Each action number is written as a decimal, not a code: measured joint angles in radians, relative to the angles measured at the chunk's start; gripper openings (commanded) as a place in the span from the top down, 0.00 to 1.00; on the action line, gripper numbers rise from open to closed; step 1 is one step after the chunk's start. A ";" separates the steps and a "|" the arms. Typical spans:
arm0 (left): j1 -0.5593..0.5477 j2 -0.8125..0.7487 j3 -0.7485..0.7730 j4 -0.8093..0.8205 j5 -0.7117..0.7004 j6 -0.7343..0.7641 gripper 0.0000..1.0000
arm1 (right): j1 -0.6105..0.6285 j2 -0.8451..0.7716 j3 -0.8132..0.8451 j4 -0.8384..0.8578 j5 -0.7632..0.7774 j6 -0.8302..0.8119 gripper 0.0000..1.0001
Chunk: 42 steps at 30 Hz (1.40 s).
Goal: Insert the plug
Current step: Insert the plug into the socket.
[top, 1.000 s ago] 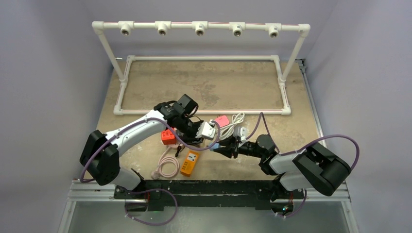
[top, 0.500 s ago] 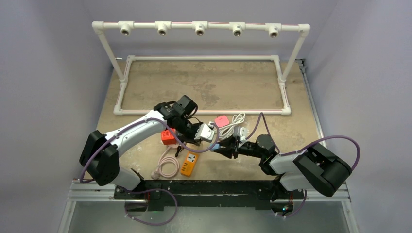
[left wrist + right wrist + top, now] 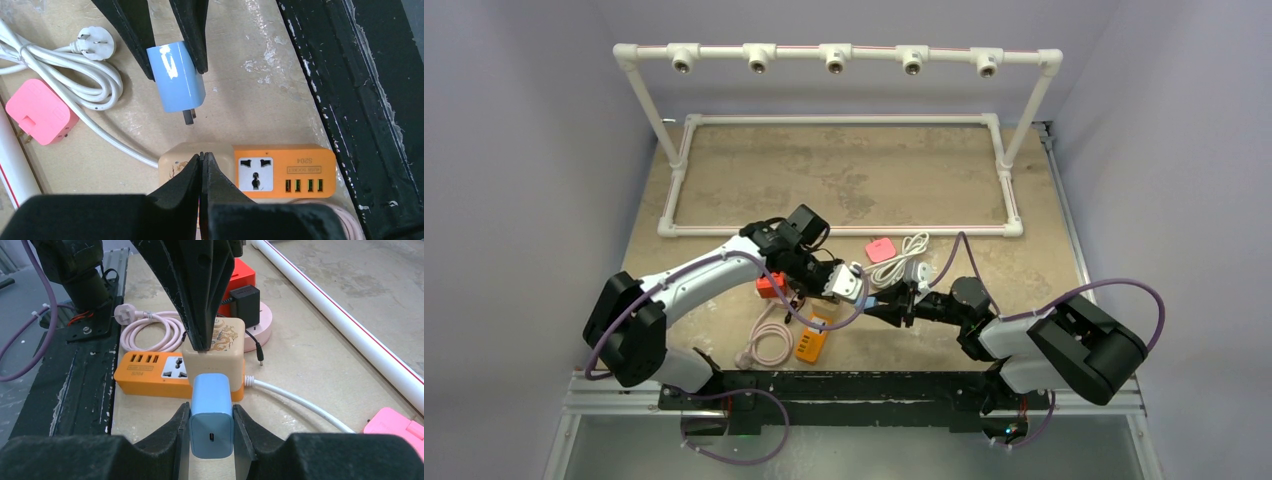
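Note:
My right gripper [image 3: 211, 410] is shut on a light-blue plug [image 3: 211, 415], held just above the table, its prongs facing the orange power strip [image 3: 150, 371]. The plug also shows in the left wrist view [image 3: 176, 80], a short way from the strip [image 3: 285, 172], not touching it. A cream adapter [image 3: 214, 347] sits on the strip's end; one free socket [image 3: 256, 174] lies beside it. My left gripper [image 3: 201, 159] is shut and empty, its tips resting on top of the cream adapter. From above, both grippers meet over the strip [image 3: 812, 340].
A pink adapter [image 3: 40, 117] and a coiled white cable with plug [image 3: 95, 44] lie beyond the strip. A red block [image 3: 242, 275], a black adapter [image 3: 246, 297] and a pink coiled cable [image 3: 155, 332] sit behind it. The black table rail [image 3: 350, 100] and white pipe frame [image 3: 844, 232] border the area.
My left gripper has moved toward the near edge and down onto the cream adapter. My right gripper has stayed in place with the blue plug.

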 measured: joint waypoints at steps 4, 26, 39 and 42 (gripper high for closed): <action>0.000 -0.024 -0.027 0.021 0.001 0.017 1.00 | 0.000 0.010 0.002 0.001 0.000 -0.001 1.00; 0.017 -0.035 0.086 -0.060 -0.085 -0.059 0.01 | 0.000 0.232 0.005 0.196 0.025 0.006 1.00; 0.017 0.014 0.002 -0.060 -0.072 -0.055 0.01 | 0.000 0.345 0.014 0.256 0.017 0.033 1.00; 0.017 0.014 -0.026 -0.054 -0.081 -0.053 0.01 | 0.000 0.345 0.017 0.259 0.016 0.037 1.00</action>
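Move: The beige cube socket lies about 3 cm left of the left gripper's shut fingertips, 1 cm ahead and 3 cm lower. The orange power strip beneath it has its middle some 5 cm back and 3 cm left of those fingertips; the pink adapter is roughly 10 cm ahead and 9 cm right. From the right hand, which already holds the blue plug, the cube lies about 9 cm left, 1 cm ahead and 4 cm lower. Lift the left gripper off the beige cube's upper right edge, about 3 cm up and 2 cm forward, spreading its fingers wide. Then lower it some 5 cm, easing back and left, so the open fingers straddle the cube without closing. Meanwhile sink the right hand about 4 cm, drifting slightly forward, keeping its hold on the blue plug, prongs towards the cube's side. ##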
